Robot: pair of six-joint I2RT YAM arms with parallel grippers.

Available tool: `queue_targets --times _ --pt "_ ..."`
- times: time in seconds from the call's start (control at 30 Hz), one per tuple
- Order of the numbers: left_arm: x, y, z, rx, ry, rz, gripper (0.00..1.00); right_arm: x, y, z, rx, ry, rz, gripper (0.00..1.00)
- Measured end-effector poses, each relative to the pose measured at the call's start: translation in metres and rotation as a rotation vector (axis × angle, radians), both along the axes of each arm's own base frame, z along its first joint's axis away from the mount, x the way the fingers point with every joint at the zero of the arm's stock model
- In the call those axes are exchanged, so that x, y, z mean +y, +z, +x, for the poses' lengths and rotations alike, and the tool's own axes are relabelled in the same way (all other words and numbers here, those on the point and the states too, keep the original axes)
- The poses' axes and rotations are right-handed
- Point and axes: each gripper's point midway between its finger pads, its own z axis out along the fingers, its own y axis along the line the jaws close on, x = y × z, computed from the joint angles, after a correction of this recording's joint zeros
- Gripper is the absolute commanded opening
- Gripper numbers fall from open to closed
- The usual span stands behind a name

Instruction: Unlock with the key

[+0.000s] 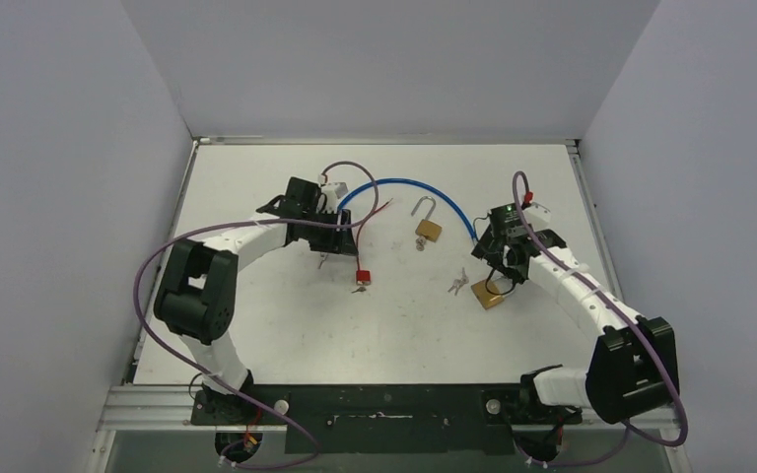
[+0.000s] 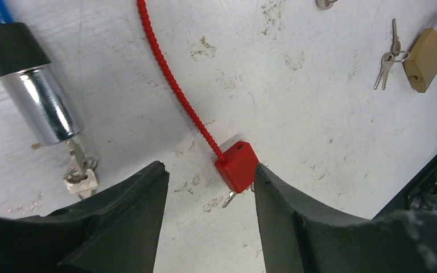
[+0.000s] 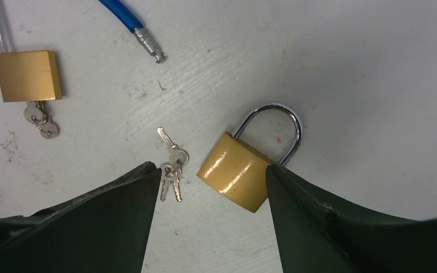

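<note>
A small red lock (image 2: 237,166) on a red cable (image 2: 170,74) lies on the table with a key (image 2: 229,199) sticking out of its underside. My left gripper (image 2: 209,170) hovers open over it, and its right finger stands right beside the lock body. A shut brass padlock (image 3: 236,170) lies between the open fingers of my right gripper (image 3: 210,169), close to the right one. A loose bunch of keys (image 3: 170,165) lies just left of that padlock.
A second brass padlock (image 1: 428,229), its shackle open and a key (image 3: 40,119) in its base, lies mid-table. A blue cable lock (image 1: 404,184) arcs behind it. Its chrome barrel (image 2: 45,102) holds a key (image 2: 79,170). White walls enclose the table (image 1: 286,335).
</note>
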Motion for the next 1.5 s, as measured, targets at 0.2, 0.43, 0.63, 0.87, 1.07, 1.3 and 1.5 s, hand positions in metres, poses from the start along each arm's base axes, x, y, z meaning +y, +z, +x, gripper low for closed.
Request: queue_targets --times 0.2,0.43,0.63,0.87,1.07,1.3,1.5 --pt "0.013 0.045 0.009 -0.121 0.058 0.012 0.53 0.019 -0.032 -0.001 0.130 0.062 0.051 0.55" --pt "0.037 0.072 0.019 -0.176 0.184 0.004 0.51 0.048 -0.062 0.002 0.260 0.127 0.095 0.36" --pt "0.043 0.061 0.014 -0.125 0.237 0.007 0.51 0.058 -0.077 0.007 0.310 0.128 0.117 0.30" --pt "0.045 0.060 0.014 -0.104 0.272 -0.001 0.50 0.061 -0.082 0.004 0.333 0.110 0.132 0.29" --pt "0.045 0.060 0.015 -0.100 0.279 -0.004 0.50 0.066 -0.087 0.001 0.348 0.102 0.134 0.18" --pt "0.041 0.056 0.010 -0.076 0.277 -0.031 0.50 0.071 -0.086 0.004 0.329 0.124 0.109 0.00" --pt "0.036 0.054 0.005 -0.054 0.278 -0.067 0.50 0.080 -0.085 0.004 0.309 0.194 0.070 0.00"
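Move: Straight left of the right hand by about 6 cm, and about 9 cm below, lies the loose bunch of keys. At that same depth, the closed padlock sits some 3 cm back from the hand and level with it sideways. The blue cable's end is about 8 cm ahead and 3 cm left, the open padlock roughly 10 cm ahead and 14 cm left. From the left hand the keys lie some 24 cm right, 6 cm back and 5 cm below. Sinking about 8 cm and shifting nearly as far left, the right hand comes down onto the loose keys beside the closed padlock, wrist tipping some 20 degrees so the fingers point more steeply down. They narrow on the way, then pinch a key while easing further left. The empty left hand rises about 5 cm and goes left, clear of the red lock, then drifts slightly back. ##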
